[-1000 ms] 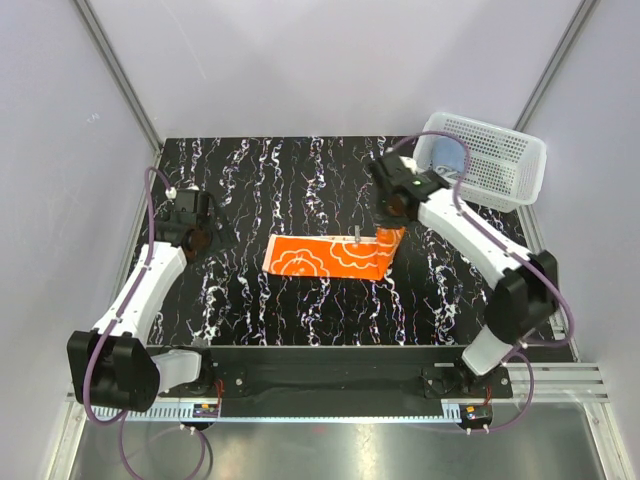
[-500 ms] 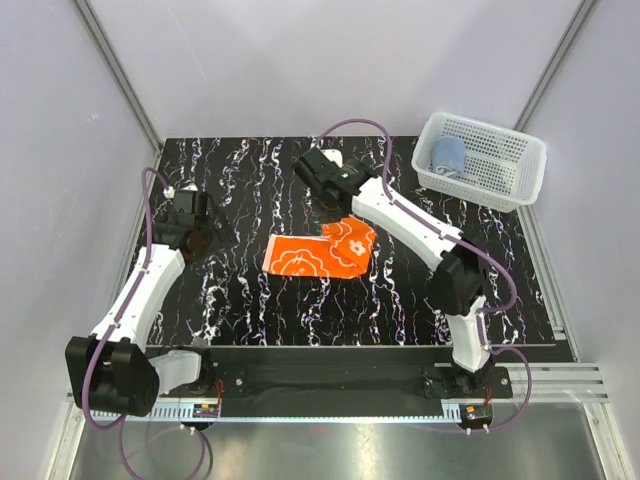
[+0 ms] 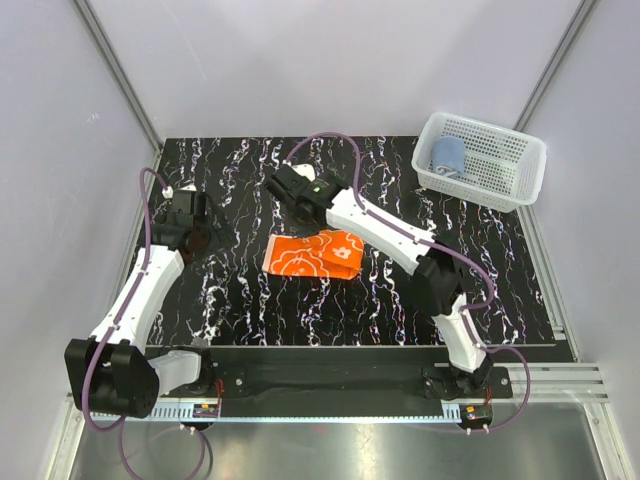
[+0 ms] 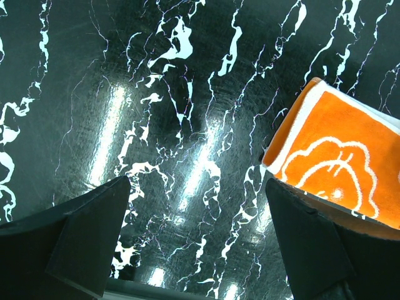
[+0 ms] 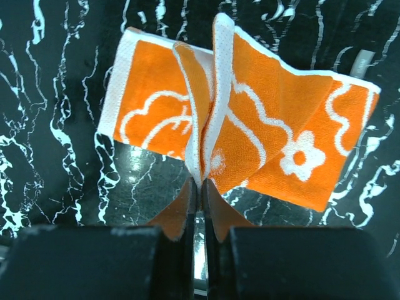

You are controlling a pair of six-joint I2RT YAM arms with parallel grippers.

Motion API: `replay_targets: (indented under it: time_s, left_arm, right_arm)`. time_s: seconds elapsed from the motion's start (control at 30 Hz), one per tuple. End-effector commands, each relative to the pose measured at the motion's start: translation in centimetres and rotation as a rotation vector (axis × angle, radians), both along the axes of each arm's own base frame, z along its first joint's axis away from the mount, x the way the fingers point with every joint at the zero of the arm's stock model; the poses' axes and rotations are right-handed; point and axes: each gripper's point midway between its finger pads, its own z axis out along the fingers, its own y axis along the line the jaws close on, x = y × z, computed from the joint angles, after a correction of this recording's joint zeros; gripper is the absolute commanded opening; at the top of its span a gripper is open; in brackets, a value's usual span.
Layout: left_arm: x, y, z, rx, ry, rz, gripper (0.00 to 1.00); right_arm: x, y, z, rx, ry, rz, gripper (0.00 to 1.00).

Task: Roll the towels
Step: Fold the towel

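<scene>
The orange towel [image 3: 305,258] with white swirls lies mid-table, its right end lifted and folded back over the rest. My right gripper [image 3: 320,228] is shut on that end. In the right wrist view the jaws [image 5: 199,184] pinch the white hem of the orange towel [image 5: 262,137], which fans out to both sides above the table. My left gripper [image 3: 196,236] hovers at the table's left, open with nothing in it. Its wrist view shows the wide-set fingers [image 4: 94,225] over bare table, with the orange towel's left corner [image 4: 337,162] beside the right finger. A light blue towel [image 3: 449,154] sits rolled in the basket.
A white mesh basket [image 3: 500,175] stands at the back right corner of the black marbled table [image 3: 250,160]. Grey walls and metal frame posts enclose the table on three sides. The right arm stretches diagonally across the table's middle.
My right gripper has swept left across the table with the towel's right end, folding it over the left part. The left arm has not moved.
</scene>
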Motion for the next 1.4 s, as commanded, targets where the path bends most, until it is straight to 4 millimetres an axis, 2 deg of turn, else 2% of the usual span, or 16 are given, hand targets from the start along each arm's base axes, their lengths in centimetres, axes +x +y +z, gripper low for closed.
replay_targets:
  time_s: [0.0, 0.5, 0.83, 1.0, 1.03, 1.17, 1.3, 1.37]
  left_arm:
    - [0.5, -0.1, 0.9, -0.013, -0.051, -0.010, 0.96]
    - [0.4, -0.1, 1.0, -0.015, -0.054, -0.011, 0.97]
    - [0.4, -0.3, 0.9, -0.021, -0.053, -0.017, 0.97]
    - [0.4, -0.3, 0.9, -0.022, -0.053, -0.018, 0.97]
    - [0.4, -0.3, 0.9, -0.023, -0.051, -0.018, 0.97]
    - [0.5, -0.3, 0.8, -0.024, -0.049, -0.019, 0.97]
    - [0.5, -0.4, 0.6, -0.024, -0.040, -0.021, 0.97]
    - [0.5, -0.3, 0.4, -0.021, -0.033, -0.019, 0.97]
  right_arm:
    - [0.1, 2.3, 0.5, 0.045, -0.029, 0.014, 0.00]
    - [-0.8, 6.6, -3.7, 0.065, 0.035, 0.060, 0.00]
    - [-1.2, 8.4, -4.4, 0.100, 0.039, 0.066, 0.01]
    - [-1.7, 9.4, -5.8, 0.110, 0.059, 0.078, 0.05]
    - [-1.8, 9.8, -6.0, 0.119, 0.064, 0.083, 0.08]
    - [-3.0, 11.0, -7.6, 0.122, 0.077, 0.121, 0.49]
    - [-3.4, 12.3, -8.7, 0.157, 0.075, 0.147, 0.61]
    - [-3.0, 12.6, -8.0, 0.180, 0.046, 0.141, 0.64]
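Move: The right gripper holds the orange towel's gathered right end, about 12 cm above the table. The towel's flat left end, where this end is to be laid, is about 9 cm to its left, level with it fore and aft and some 12 cm below. The bend that closes the towel on its other side lies about 10 cm to the right, also straight across. From the idle left gripper, the left end is roughly 8 cm right, 2 cm ahead and 10 cm below. Carry the right gripper left and down together, about 10 cm left and 9 cm down, laying the held orange end over towards the towel's left end. Keep the fingers shut until the last third of a second, then open them well past halfway to let go of the cloth, still sinking leftward and drawing back about 3 cm to the near left corner. ##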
